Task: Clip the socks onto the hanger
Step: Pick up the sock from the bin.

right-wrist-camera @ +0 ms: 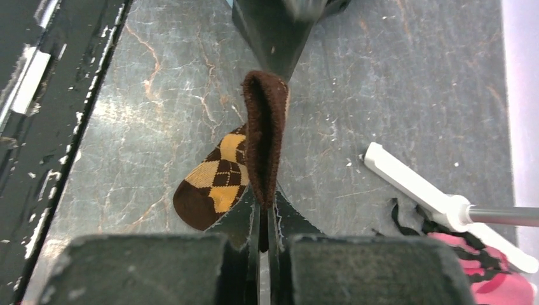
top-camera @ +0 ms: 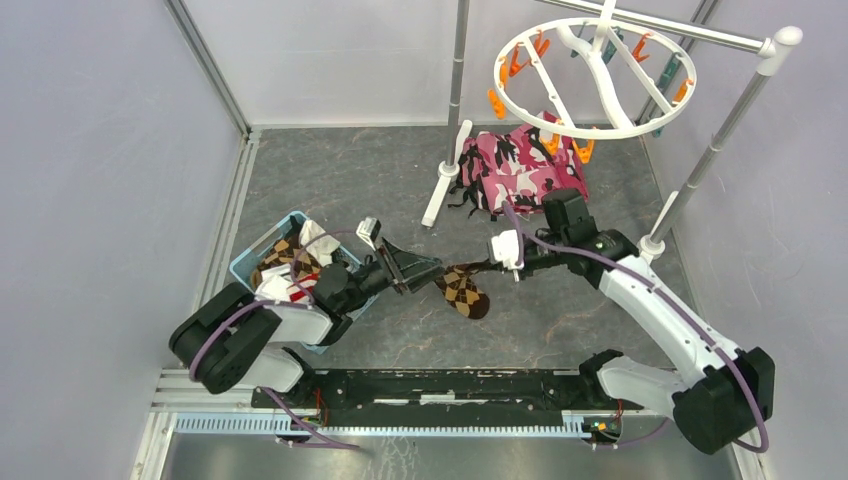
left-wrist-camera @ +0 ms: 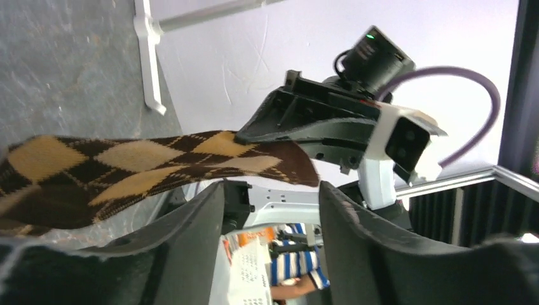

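A brown-and-tan argyle sock (top-camera: 464, 292) hangs in the middle of the floor, its toe trailing on the ground. My right gripper (top-camera: 483, 266) is shut on the sock's dark brown cuff (right-wrist-camera: 266, 127), which is pinched flat between its fingers (right-wrist-camera: 264, 213). My left gripper (top-camera: 428, 268) is just left of the sock and open. In the left wrist view the sock (left-wrist-camera: 146, 162) stretches across past the fingertips, with nothing between the fingers (left-wrist-camera: 356, 235). The white round hanger (top-camera: 594, 78), with orange and teal clips, hangs at the back right. More socks (top-camera: 290, 255) lie in the basket.
A blue basket (top-camera: 246, 262) stands at the left beside my left arm. A pink camouflage cloth (top-camera: 520, 168) lies under the hanger. A silver rail (top-camera: 700, 38) on white-capped poles spans the back, with one white foot (right-wrist-camera: 407, 181) near the sock.
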Robot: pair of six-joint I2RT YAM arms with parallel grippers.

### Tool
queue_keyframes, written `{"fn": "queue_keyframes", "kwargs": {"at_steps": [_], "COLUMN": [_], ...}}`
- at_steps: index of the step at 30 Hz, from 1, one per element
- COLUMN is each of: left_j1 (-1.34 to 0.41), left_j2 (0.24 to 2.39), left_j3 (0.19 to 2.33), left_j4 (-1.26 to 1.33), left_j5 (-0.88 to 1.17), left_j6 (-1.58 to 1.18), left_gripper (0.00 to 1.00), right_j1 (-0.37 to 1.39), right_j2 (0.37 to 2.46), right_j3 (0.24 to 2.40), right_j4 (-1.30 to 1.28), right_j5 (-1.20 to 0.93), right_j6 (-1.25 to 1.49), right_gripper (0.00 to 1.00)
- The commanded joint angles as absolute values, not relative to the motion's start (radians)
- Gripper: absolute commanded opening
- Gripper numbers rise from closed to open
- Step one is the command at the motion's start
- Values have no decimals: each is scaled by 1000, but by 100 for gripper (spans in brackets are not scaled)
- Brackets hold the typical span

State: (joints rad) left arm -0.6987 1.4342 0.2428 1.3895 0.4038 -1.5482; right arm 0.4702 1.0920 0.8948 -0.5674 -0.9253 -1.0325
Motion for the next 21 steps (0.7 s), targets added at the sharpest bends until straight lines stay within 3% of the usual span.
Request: {"fn": "queue_keyframes", "kwargs": {"at_steps": [1, 6, 10, 16, 21], "left_j1": [-670, -689, -744, -830, -931], "left_j2": [1257, 1041, 935, 986, 1107], "left_j3": [216, 270, 249, 239, 326], "left_j4": [1357, 980, 958, 1081, 995], "left_j5": [476, 493, 424, 368, 376], "left_j6": [-1174, -728, -441, -177, 122], "left_gripper": [71, 87, 100, 100, 99], "right_j1": [420, 403, 403, 402, 402], "right_j2": [1160, 1227, 1225, 1219, 1239], "right_j3": [996, 1053, 1045, 1043, 1060], "right_j4": [-791, -913, -895, -898, -975], "right_j5": [-1014, -1028, -1017, -1027, -1062], "right_j6": [-1146, -1216, -1200, -1202, -1288], "right_gripper": [0, 0, 0, 0, 1]}}
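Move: The left hand, already half open, has the brown argyle sock's middle about 5 cm to its right, 2 cm back and 6 cm below; the bin stands roughly 30 cm to its left, 7 cm ahead and 15 cm lower. From the right hand, which already holds the sock by its cuff, the sock's middle lies some 6 cm left, 2 cm back and 5 cm below, and the hanger about 28 cm ahead, 16 cm right and 15 cm above. The right fingers keep the sock's cuff pinched while that hand eases about 3 cm down, right and back, rolling slightly. The left hand spreads its fingers from half to fully open, rises about 4 cm while drawing back and a little left, then sinks most of that again and returns right; meanwhile it rolls some 70 degrees about its finger line, clockwise seen from behind the hand, still facing the sock. ##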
